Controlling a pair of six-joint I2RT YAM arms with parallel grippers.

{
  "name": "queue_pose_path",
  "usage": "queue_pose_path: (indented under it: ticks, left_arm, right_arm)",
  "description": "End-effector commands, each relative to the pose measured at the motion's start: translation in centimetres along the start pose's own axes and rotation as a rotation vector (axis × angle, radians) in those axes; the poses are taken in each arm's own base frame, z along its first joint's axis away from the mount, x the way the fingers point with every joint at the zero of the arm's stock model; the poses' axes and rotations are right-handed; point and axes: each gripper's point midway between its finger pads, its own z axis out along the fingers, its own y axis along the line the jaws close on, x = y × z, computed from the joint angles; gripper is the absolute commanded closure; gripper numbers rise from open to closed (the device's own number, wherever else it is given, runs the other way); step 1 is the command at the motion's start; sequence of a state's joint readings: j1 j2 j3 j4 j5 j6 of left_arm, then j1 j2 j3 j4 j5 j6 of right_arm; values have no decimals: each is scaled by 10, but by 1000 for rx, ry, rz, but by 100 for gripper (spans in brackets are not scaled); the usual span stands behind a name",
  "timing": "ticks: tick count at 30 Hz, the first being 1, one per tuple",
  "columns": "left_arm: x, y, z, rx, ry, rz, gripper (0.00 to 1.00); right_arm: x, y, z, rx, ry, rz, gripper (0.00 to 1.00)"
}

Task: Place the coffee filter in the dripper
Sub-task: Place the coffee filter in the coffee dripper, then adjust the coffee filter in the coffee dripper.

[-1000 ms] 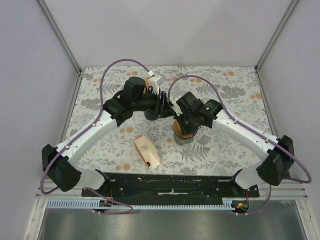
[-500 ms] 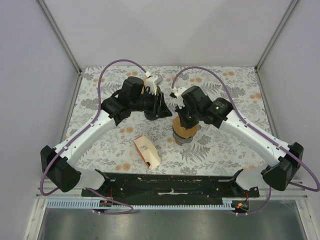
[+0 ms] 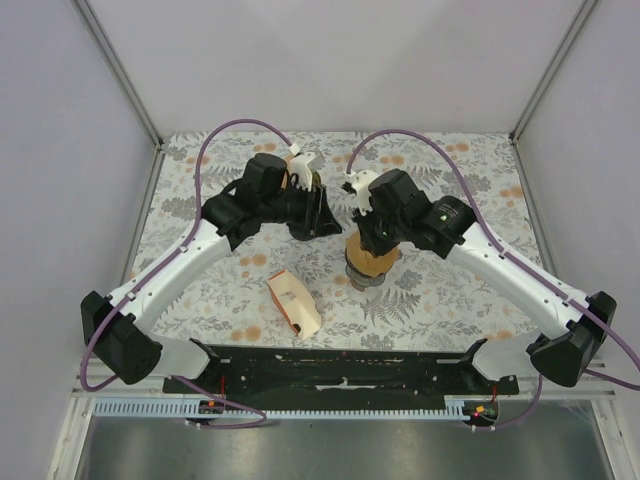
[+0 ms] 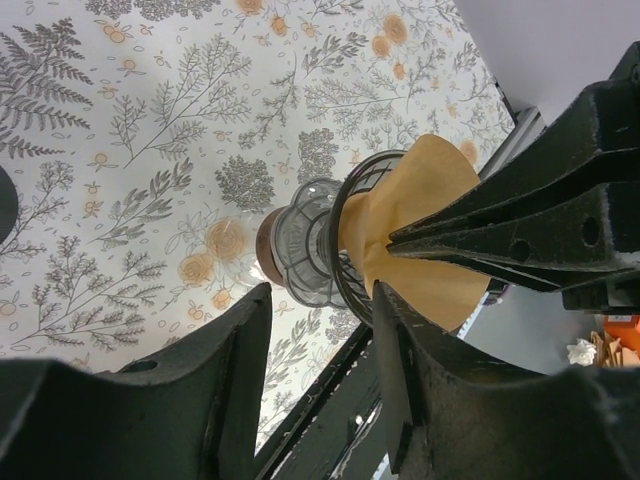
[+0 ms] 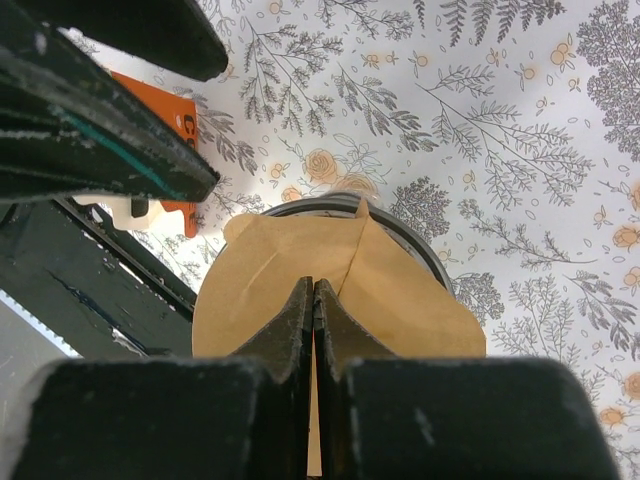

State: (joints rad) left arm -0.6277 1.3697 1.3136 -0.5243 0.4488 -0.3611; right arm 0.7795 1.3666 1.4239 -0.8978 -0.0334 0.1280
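The brown paper coffee filter (image 5: 270, 270) sits in the mouth of the glass dripper (image 3: 368, 274), its top flaring above the dark rim (image 5: 425, 255). My right gripper (image 5: 314, 285) hangs right over it, shut on the coffee filter with a fold of paper pinched at the tips. Seen from the left wrist, the filter (image 4: 420, 190) creases where the right fingers (image 4: 500, 240) meet it, and the dripper (image 4: 305, 255) stands on the flowered cloth. My left gripper (image 3: 322, 212) is just left of the dripper, open and holding nothing (image 4: 320, 330).
An orange-and-white filter packet (image 3: 293, 303) lies near the front, left of the dripper. The black mounting rail (image 3: 340, 365) runs along the near edge. White walls with metal posts close in the flowered table (image 3: 460, 290).
My right arm has shifted a little over the dripper, still shut on the filter. The left gripper has eased slightly away from the dripper.
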Motion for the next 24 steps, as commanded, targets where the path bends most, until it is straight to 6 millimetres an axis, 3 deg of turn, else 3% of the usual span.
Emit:
queue_pose_path:
  ticks: [1,6,11,13,19,24]
  left_arm:
    - [-26,-6,-18,-3,-73,95,48]
    - [-50,-2,-40,-61,-131,188,48]
    - [-74,12,-64,-172,-177,326,46]
    - [-83,28,-68,-268,-191,364,49]
    - [-116,88,-74,-531,-182,455,79]
    - [-125,133,-49,-630,-110,465,89]
  right_arm:
    - [-30,11,-32,-51,-124,-76,94]
    - [-57,27,-62,-70,-238,-220,76]
    - [-71,31,-71,-60,-290,-250,63]
    - [-73,29,-71,-48,-300,-248,61]
    - [-69,16,-66,2,-294,-224,58]
    - [-61,8,-68,13,-302,-194,57]
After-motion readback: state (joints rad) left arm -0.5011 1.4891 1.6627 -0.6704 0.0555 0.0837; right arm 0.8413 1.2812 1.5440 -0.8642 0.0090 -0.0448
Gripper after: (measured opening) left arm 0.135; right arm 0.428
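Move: Below the left hand, the coffee filter in the amber dripper stands about 13 cm ahead, 7 cm left and 8 cm down. The other coffee filter, in the clear dripper, is some 3 cm back, 6 cm right and 10 cm below that hand. From the right hand this second filter is about 1 cm back, straight below by some 6 cm; the paper carton lies roughly 10 cm back, 16 cm left and 14 cm down. Drawing away from the clear dripper, the left hand heads forward, with left and up too, some 15 cm in all, towards the filter in the amber dripper, swinging its fingers round to point more forward as they close from half open to nearly shut. The right hand, already clear of the bottom of its filter, rises about 8 cm, tilts up some 15 degrees and opens its shut fingers nearly halfway. ##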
